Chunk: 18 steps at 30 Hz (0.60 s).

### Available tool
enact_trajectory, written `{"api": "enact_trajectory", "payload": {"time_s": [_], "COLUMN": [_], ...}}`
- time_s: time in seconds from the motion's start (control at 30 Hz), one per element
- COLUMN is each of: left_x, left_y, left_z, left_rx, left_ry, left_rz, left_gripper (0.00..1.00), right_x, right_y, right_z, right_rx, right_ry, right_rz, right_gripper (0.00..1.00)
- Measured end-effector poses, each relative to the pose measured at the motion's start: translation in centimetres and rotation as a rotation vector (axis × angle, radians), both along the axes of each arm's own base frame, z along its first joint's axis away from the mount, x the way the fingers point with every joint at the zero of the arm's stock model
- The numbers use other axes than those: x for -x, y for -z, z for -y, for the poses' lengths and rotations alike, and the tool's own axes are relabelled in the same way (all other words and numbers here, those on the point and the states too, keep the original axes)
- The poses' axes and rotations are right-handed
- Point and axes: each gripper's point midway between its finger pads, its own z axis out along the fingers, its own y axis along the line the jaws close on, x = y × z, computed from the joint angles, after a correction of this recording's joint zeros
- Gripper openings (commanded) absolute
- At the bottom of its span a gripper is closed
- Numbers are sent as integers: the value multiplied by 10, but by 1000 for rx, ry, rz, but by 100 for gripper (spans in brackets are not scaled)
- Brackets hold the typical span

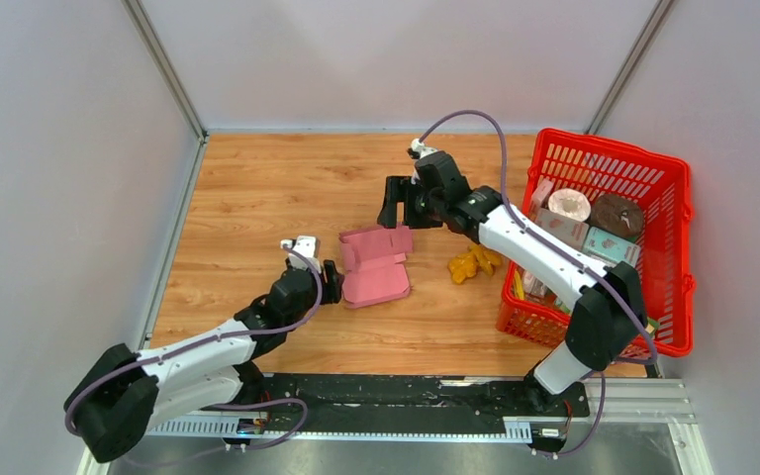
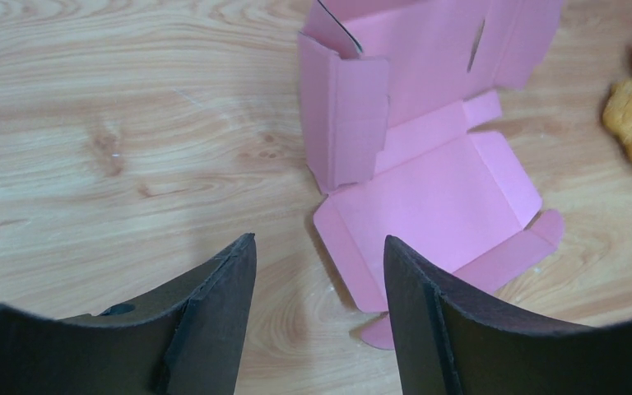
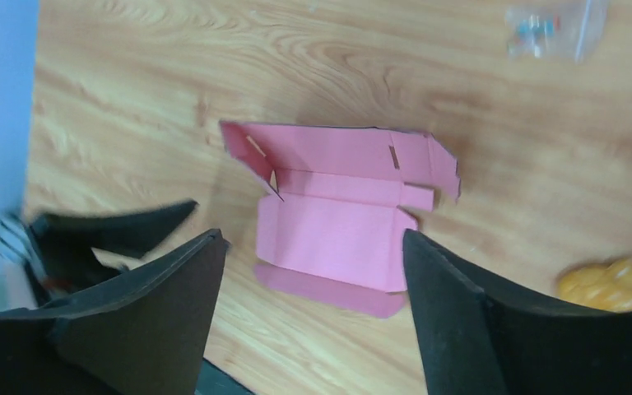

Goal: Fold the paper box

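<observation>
The pink paper box [image 1: 376,265] lies mid-table as a partly folded cut-out, with a flat panel and flaps spread on the wood and one side wall raised. My left gripper [image 1: 332,282] sits low, just left of it, open and holding nothing. In the left wrist view the paper box [image 2: 428,189] lies just ahead and to the right of the left gripper [image 2: 319,240]. My right gripper [image 1: 399,205] hovers just beyond the box's far edge, open and empty. The right wrist view looks down on the paper box [image 3: 337,218] between the wide fingers of the right gripper [image 3: 313,234].
A red mesh basket [image 1: 673,178] with several printed cartons stands at the right. A yellow toy [image 1: 472,263] lies between the box and the basket. A small clear bag [image 3: 555,29] lies on the wood in the right wrist view. Grey walls enclose the table.
</observation>
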Motion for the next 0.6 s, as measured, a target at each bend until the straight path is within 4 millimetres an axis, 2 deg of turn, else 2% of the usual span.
{"api": "enact_trajectory", "payload": {"time_s": [0.1, 0.2, 0.3, 0.4, 0.47, 0.6], "left_x": [1, -1, -8, -9, -5, 4], "left_y": [-13, -35, -65, -82, -77, -46], "left_z": [-12, -25, -32, -27, -21, -13], "left_rx": [66, 151, 214, 255, 261, 231], "left_ry": [-51, -95, -120, -91, -59, -20], "left_rz": [-10, -19, -25, -43, -83, -213], "left_gripper": [68, 68, 68, 67, 66, 67], "right_x": [2, -12, -29, -43, -49, -67], "right_y": [-19, -22, -2, 28, 42, 51], "right_z": [0, -15, -31, -41, -45, -56], "right_rx": [70, 153, 225, 277, 294, 324], "right_ry": [-239, -475, -660, -801, -860, -922], "right_rz": [137, 235, 281, 267, 244, 251], "right_gripper": [81, 78, 77, 77, 76, 79]}}
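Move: The right hand is open about 16 cm above the paper box, whose middle lies some 3 cm to its left and 2 cm back. From this hand the yellow bear lies about 16 cm to the right and level with it, and the small plastic bag some 12 cm ahead and 5 cm to the right, both about 17 cm below. The same box lies about 5 cm ahead of the left hand, 7 cm to its right and 6 cm below. The empty right hand first rises a couple of centimetres, then swings forward and left (about 7 and 6 cm), turning some 55 degrees counter-clockwise and sinking to about 5 cm below its start, so that it comes over the far side of the box's standing panel with its fingers still wide open and touching nothing. Beside the box's left side the left hand, open as well, lifts some 8 cm with a short swing to the left, then turns back down about 3 cm, tilting its fingertips further down. ##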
